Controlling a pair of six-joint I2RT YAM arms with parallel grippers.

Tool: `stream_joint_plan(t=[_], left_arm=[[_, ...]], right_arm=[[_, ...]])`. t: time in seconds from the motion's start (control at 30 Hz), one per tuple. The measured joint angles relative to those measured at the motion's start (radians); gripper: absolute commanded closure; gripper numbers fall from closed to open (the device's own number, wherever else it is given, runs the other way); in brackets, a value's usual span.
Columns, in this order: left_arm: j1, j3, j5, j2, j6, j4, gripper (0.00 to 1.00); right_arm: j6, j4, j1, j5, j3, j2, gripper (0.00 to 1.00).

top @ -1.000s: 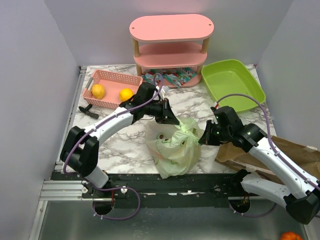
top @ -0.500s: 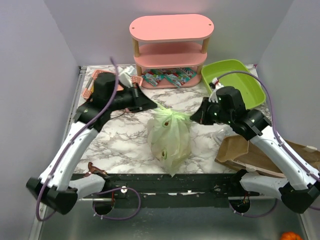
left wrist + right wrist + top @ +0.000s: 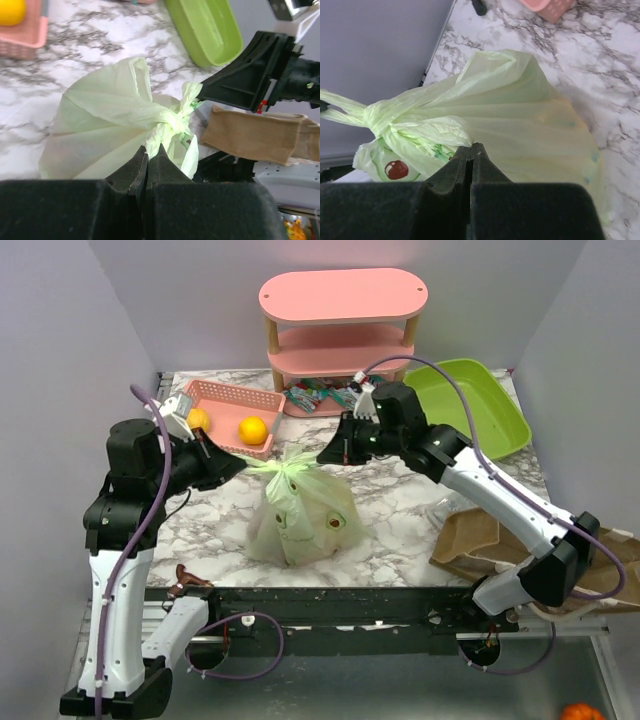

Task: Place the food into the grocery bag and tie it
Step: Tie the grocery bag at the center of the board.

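The grocery bag (image 3: 297, 515), thin pale green film, stands bulging on the marble table with its handles knotted at the top (image 3: 290, 468). My left gripper (image 3: 240, 466) is shut on the handle end left of the knot, seen pinched at the tips (image 3: 148, 149). My right gripper (image 3: 324, 456) is shut on the other handle end (image 3: 471, 146), pulling right. The knot (image 3: 170, 120) (image 3: 377, 119) sits taut between them. The food inside shows only as dim shapes through the film. Teal-and-red snack packets (image 3: 335, 395) lie under the shelf.
A pink basket (image 3: 228, 398) holding two yellow-orange fruits (image 3: 252, 429) sits at the back left. Behind stand a pink shelf (image 3: 343, 300) and a green tray (image 3: 468, 405). A brown paper bag (image 3: 480, 540) lies front right. A black tool (image 3: 177, 462) lies near the left edge.
Both grippers moved left and apart with the handle ends, drawing the knot tight. The bag shifted left and now stands upright under the knot.
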Motion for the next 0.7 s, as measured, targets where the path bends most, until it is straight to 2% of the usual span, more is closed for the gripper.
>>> stream_joint_plan(t=[0.1,0.27,0.43,0.53,0.7], left_arm=[[0.056,0.027,-0.010,-0.017,0.043,-0.058,1.00],[0.153,0.163,-0.020,0.003,0.120,-0.148,1.00],[0.173,0.219,-0.040,0.011,0.153,-0.170,1.00],[0.180,0.094,-0.041,-0.032,0.143,-0.139,1.00],[0.182,-0.264,-0.037,-0.128,0.072,-0.062,1.00]], right_arm=[[-0.007,-0.003,0.046,0.004,0.077,0.065,0.99],[-0.014,0.001,0.085,0.007,0.173,0.126,0.99],[-0.013,0.031,0.101,0.040,0.196,0.129,0.99],[-0.013,0.064,0.105,0.095,0.133,0.110,0.99],[0.008,0.093,0.108,0.133,-0.077,0.083,0.99]])
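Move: Some 32 cm below the left hand and 4 cm to its right is the patch of board the hanging grocery bag is taken to; from the right hand that patch lies about 26 cm down, 6 cm left and 5 cm back. The knot is about 6 cm right of the left hand, 2 cm farther out and 4 cm lower. The pink basket stands roughly 32 cm ahead and 11 cm left of the left hand, on the board. Swinging the knotted bag left between them, both hands keep their shut grip on its ends, travel about 5 cm left while rising some 4 cm, then turn and sink quickly towards the board, ending 5 to 9 cm below where they began. The right drifts back right a couple of centimetres on the way down; the left hand turns about 10 degrees counter-clockwise and tips down. ##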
